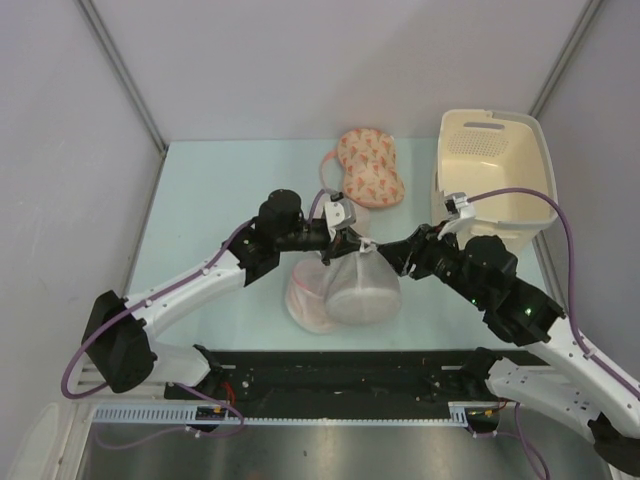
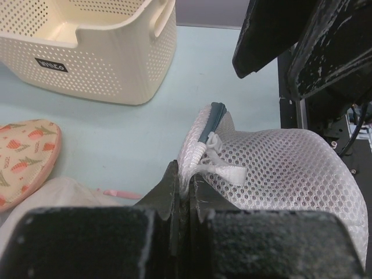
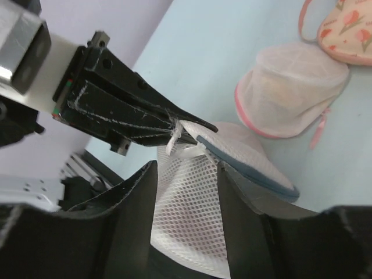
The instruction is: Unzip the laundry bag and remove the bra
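The laundry bag (image 1: 362, 287) is a white mesh dome hanging from its top. My left gripper (image 1: 349, 243) is shut on a fold of its mesh beside the grey zip rim (image 2: 211, 120); the pinch shows in the left wrist view (image 2: 185, 177). My right gripper (image 1: 397, 257) is open, and its two fingers (image 3: 132, 200) are clear of the bag's mesh (image 3: 186, 203) just above the left gripper's tips (image 3: 185, 131). The zip rim (image 3: 250, 165) looks closed. The dark red bra does not show on its own; only a dull shade shows through the mesh.
A pink-trimmed mesh pouch (image 1: 303, 302) lies against the bag's left side. A second one (image 3: 290, 87) stands behind it. The peach patterned bra (image 1: 370, 166) lies at the back. A cream perforated basket (image 1: 497, 172) stands at the back right.
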Available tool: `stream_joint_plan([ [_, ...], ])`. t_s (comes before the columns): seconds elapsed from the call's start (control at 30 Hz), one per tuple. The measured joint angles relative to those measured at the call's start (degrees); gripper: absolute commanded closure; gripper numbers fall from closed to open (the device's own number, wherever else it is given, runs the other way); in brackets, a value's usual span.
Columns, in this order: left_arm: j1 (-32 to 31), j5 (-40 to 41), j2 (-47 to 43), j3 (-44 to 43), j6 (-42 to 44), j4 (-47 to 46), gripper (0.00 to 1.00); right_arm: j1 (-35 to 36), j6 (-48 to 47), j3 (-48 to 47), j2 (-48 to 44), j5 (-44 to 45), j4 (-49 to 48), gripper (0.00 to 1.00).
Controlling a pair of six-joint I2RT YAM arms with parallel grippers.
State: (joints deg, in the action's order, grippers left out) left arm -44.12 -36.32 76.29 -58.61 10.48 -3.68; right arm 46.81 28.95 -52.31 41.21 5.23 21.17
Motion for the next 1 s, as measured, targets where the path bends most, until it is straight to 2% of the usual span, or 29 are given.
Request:
stream_joint_plan([
  [0.33,0.00,1.68,0.44,0.13,-2.25,-1.77,1.00,0.00,12.68,5.53,-2.14,2.91,-1.90,0.48],
  [0.8,0.02,1.66,1.07,0.13,-2.99,-1.81,1.00,-2.14,14.56,6.91,2.71,0.24,-7.56,0.50],
  [1.0,0.09,1.62,1.07,1.01,-3.04,-2.43,1.00,-4.55,15.69,10.97,1.70,-1.86,-11.32,0.57],
])
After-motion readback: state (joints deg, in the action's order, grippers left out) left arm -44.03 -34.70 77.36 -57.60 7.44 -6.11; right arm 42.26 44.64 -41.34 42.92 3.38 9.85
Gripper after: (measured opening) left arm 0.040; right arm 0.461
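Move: My right hand's goal is the zip end of the laundry bag hanging from my closed left fingers: about 3 cm ahead, 4 cm to the left and 5 cm lower. From my left hand the zip end is some 2 cm to the right and about level in height. On the table, roughly 27 cm below my right hand, one pink-trimmed bag lies about 15 cm left and 3 cm back; another lies about 11 cm left and 16 cm ahead. Keeping the bag's edge pinched in my nearly still left fingers, I lower my right hand about 5 cm towards the zip end, most of it in the first half, then also ease some 2 cm forward. Its wrist tips and rolls about 15 degrees, while the half-open fingers come right up to the dark-banded edge beside my left fingertips without closing. ##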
